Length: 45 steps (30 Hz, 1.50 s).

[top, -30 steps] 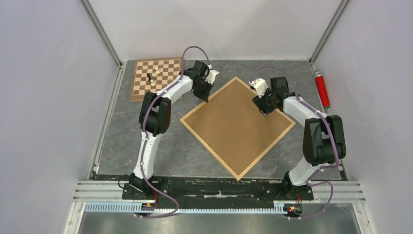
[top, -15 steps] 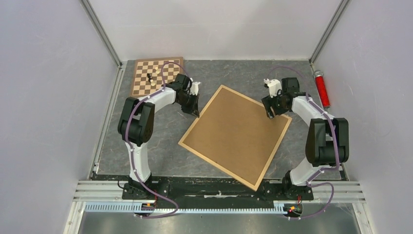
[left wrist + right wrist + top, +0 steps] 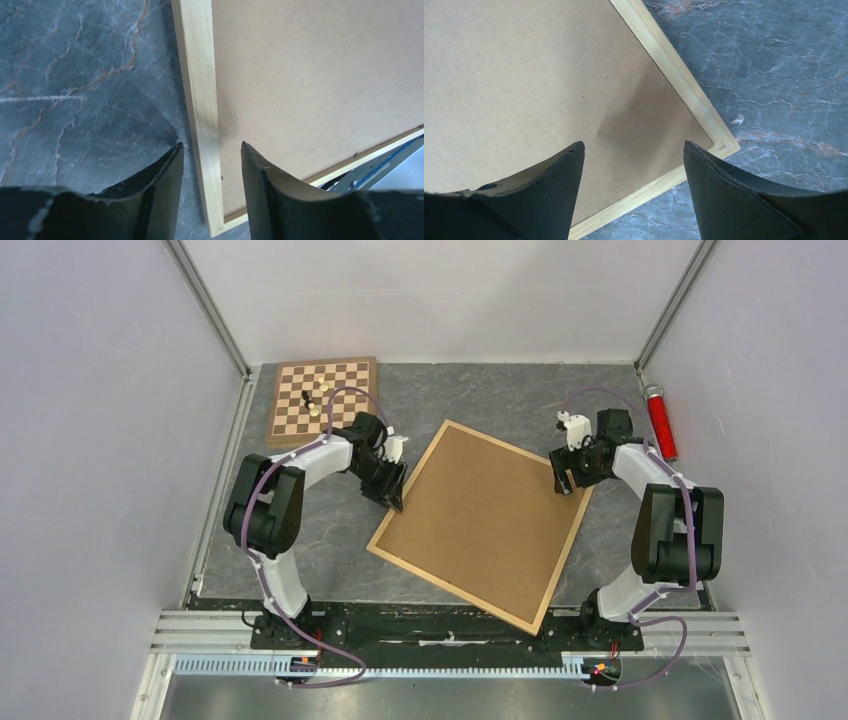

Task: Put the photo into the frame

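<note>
The frame (image 3: 450, 590), thin light wood, lies flat and skewed on the grey table, filled by a brown backing board (image 3: 480, 520). The photo is hidden. My left gripper (image 3: 392, 498) is at the frame's left edge. In the left wrist view it (image 3: 212, 147) stands open, one finger on each side of the wooden strip (image 3: 200, 75), with a gap on both sides. My right gripper (image 3: 565, 483) hovers at the frame's right corner. In the right wrist view it (image 3: 634, 145) is open wide over the backing board (image 3: 524, 75) and the border (image 3: 666, 55), holding nothing.
A checkered chessboard (image 3: 340, 375) with a few pieces (image 3: 315, 400) lies at the back left. A red cylinder (image 3: 660, 422) rests along the right wall. Grey walls close in the table on three sides; the arms' rail runs along the near edge.
The frame has turned counter-clockwise and slid nearer. The left gripper, shut on its edge before, has opened. The right gripper has opened wider, and both have moved nearer.
</note>
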{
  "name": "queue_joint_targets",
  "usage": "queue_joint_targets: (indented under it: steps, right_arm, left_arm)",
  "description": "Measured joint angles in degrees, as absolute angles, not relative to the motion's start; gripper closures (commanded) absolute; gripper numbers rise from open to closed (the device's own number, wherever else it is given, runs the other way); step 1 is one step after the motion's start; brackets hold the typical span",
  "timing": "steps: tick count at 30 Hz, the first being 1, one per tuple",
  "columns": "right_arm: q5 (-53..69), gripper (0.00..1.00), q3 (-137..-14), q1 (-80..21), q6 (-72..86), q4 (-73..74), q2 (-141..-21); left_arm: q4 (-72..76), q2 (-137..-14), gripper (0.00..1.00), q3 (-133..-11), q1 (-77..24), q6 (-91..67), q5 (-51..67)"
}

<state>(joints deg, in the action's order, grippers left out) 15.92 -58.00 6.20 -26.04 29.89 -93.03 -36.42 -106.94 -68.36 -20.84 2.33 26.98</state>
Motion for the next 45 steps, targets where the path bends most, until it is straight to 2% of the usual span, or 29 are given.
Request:
queue_joint_targets:
  steps: [13, 32, 45]
  right_arm:
    - [21.39, 0.26, -52.34, 6.15, -29.56, 25.87, -91.13]
    - [21.91, 0.27, -45.91, 1.02, -32.88, 19.00, -87.44]
    - [21.56, 0.28, -44.27, -1.04, -33.04, 17.61, -86.26]
  left_arm:
    - [-44.82, -105.25, 0.48, -68.42, -17.72, 17.45, 21.76]
    - [-44.25, -99.48, 0.49, -67.90, -22.81, 17.50, 19.18]
    - [-41.08, -99.42, 0.50, -64.29, -27.14, 16.99, 13.04]
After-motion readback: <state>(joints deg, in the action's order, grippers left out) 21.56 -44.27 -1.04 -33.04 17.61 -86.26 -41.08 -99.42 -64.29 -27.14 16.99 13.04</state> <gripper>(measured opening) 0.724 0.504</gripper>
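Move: The stretch of the frame's left rail to be handled runs between the left hand's half-open fingers, about 1 cm below its hand point. The frame's near-left corner is some 8 cm back and 5 cm left of that hand. From the right hand, the frame's right corner is about 2 cm ahead, 6 cm right and 3 cm below; the middle of the backing board lies roughly 19 cm left, 7 cm back and 3 cm lower. Leftward first: the left hand slides low about 5 cm off across the frame's left rail, then lifts 2 cm, returns halfway right and sinks again while easing back, wrist turning clockwise about 15 degrees and its slanted fingers straightening, kept half open. The right hand, fingers wide, goes about 5 cm left, slightly back and down, turning counter-clockwise, away from the right corner until its tips come close over the backing board. ##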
